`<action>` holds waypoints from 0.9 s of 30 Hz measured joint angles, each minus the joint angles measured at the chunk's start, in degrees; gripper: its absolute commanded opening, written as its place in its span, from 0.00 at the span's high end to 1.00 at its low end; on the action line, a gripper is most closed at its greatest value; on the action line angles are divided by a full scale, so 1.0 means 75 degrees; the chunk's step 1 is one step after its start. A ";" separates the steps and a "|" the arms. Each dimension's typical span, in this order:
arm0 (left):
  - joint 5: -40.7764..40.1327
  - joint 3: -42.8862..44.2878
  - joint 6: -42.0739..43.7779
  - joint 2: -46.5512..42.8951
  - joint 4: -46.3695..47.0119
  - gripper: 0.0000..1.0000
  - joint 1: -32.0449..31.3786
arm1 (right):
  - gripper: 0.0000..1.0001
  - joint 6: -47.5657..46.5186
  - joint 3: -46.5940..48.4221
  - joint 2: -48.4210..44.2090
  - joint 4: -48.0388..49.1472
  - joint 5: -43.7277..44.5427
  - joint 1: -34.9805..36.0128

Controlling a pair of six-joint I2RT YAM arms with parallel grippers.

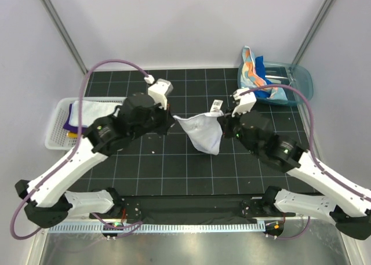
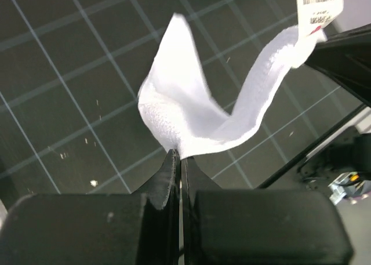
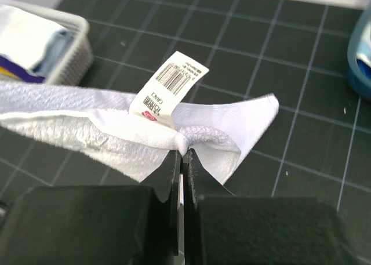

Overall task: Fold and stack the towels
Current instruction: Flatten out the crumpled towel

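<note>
A plain white towel [image 1: 204, 133] hangs stretched between both grippers over the middle of the black gridded mat. My left gripper [image 1: 173, 119] is shut on its left corner; in the left wrist view the towel [image 2: 191, 114] rises from the pinched jaws [image 2: 181, 156]. Over on the other side, my right gripper [image 1: 223, 118] is shut on the right corner beside the barcode label [image 3: 168, 86], the towel [image 3: 87, 126] bunched at the jaws [image 3: 184, 152]. More towels lie in the white mesh basket [image 1: 58, 138] and the teal tub [image 1: 301, 82].
The white mesh basket at the left holds a white towel [image 1: 95, 111] and a purple one [image 1: 72, 126]. At the back right, the teal tub holds a spotted light blue towel [image 1: 252, 71] and a bright blue one [image 1: 271, 73]. Metal frame posts rise at both back corners.
</note>
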 measured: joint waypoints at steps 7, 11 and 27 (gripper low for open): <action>0.0268 0.1346 0.0685 -0.0522 -0.0519 1.00 0.0000 | 0.99 -0.0833 0.1247 -0.0452 -0.0163 -0.1035 0.0003; 0.0452 0.2025 0.1017 -0.0644 -0.0723 1.00 0.0000 | 0.99 -0.1195 0.1985 -0.0458 -0.0227 -0.1614 0.0023; 0.1090 0.3008 0.1311 -0.0912 -0.0842 1.00 -0.0020 | 0.99 -0.1399 0.3311 -0.0434 -0.0484 -0.3083 0.0067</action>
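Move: The crumpled white towel already hangs between both shut grippers. Its middle is about 11 cm right of the left hand and 5 cm left of the right hand, roughly 12 cm below both and level fore and aft. The white basket stands some 39 cm to the left of the left hand and 13 cm farther out. The green bin lies about 34 cm ahead and 31 cm right of the right hand. Both containers are well below. Keeping their pinch on two corners of the towel, both hands lift it nearly straight up by close to 20 cm, drawing back 6 or 7 cm as they climb and dipping slightly at the end. The left hand also edges about 4 cm left, widening the grip. Both sets of fingers tip upward and swing inward, the right one some 25 degrees counter-clockwise, the left less, clockwise. ##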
